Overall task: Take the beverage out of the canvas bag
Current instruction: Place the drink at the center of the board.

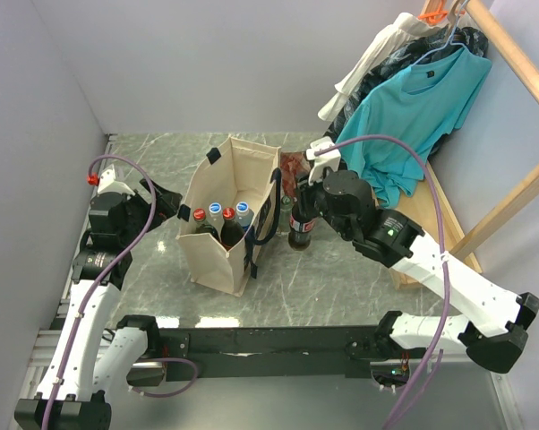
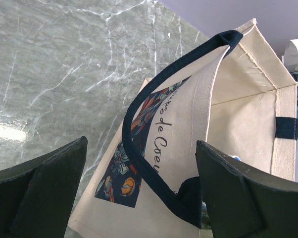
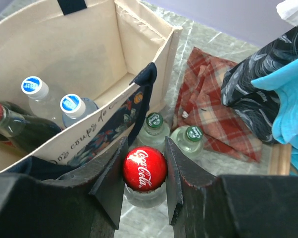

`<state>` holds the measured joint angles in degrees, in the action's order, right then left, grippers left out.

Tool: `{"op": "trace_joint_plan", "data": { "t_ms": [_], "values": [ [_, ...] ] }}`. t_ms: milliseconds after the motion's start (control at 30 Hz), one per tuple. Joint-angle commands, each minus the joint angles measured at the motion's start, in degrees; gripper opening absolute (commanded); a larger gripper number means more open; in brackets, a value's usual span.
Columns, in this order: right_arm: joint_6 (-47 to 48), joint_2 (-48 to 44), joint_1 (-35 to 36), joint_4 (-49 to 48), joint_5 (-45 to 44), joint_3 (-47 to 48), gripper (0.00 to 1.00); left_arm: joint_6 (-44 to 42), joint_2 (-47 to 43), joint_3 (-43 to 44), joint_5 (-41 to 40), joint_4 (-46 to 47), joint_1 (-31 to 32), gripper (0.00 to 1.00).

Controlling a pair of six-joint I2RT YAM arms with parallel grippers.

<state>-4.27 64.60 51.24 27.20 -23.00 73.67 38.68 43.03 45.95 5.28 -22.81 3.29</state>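
The beige canvas bag [image 1: 212, 265] stands open mid-table, with navy handles and a dark floral print [image 2: 120, 173]. Inside it [image 3: 65, 54] are several bottles: two with blue caps [image 3: 70, 103] and dark red-capped ones [image 1: 227, 214]. My right gripper [image 3: 144, 174] is shut on the neck of a dark cola bottle [image 1: 300, 229] with a red cap [image 3: 144, 167]. That bottle is upright outside the bag, just beyond its right wall. My left gripper [image 2: 141, 144] hangs open at the bag's left side [image 1: 166, 204]. The bag's wall and a handle lie just beyond its fingertips, untouched.
Two clear green-capped bottles [image 3: 154, 120] [image 3: 193, 133] stand on the table beside the held one. A red plaid cloth [image 3: 213, 104] lies behind them. Teal and dark clothes [image 1: 413, 107] hang from a wooden rack [image 1: 520, 54] at the right.
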Motion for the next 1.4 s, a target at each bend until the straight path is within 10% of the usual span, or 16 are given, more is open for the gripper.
{"op": "trace_joint_plan", "data": {
  "t_ms": [0,1367],
  "values": [
    [-2.0,-4.3,0.3,-14.8,-0.7,-0.9,0.0,0.5,-0.1,-0.6,0.1,2.2,-0.2,0.96],
    [2.2,-2.1,0.3,-40.6,4.8,-19.8,0.0,0.3,0.4,-1.2,-1.2,2.2,-0.2,0.96]
  ]
}}
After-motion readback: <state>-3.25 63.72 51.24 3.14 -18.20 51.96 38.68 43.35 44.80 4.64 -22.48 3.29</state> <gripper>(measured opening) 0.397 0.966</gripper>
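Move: The right hand already holds the cola bottle upright by its red cap. Its place is the clear board spot about 33 cm below, some 3 cm left and 1 cm ahead. The near green-capped bottle stands about 8 cm ahead and 4 cm left, the other about 8 cm ahead and 2 cm right. The canvas bag's middle is roughly 17 cm left and 5 cm ahead. From the left hand the spot lies about 27 cm right, 1 cm back and 25 cm down. Lower the right gripper about 8 cm towards the clear board beside the canvas bag, in two drops with a short near-level stretch between them. Let it drift some 3 cm left as it sinks, towards the bag's side, and swing the hand about 5 degrees counter-clockwise. Keep the pinch on the cola bottle's red cap throughout. ##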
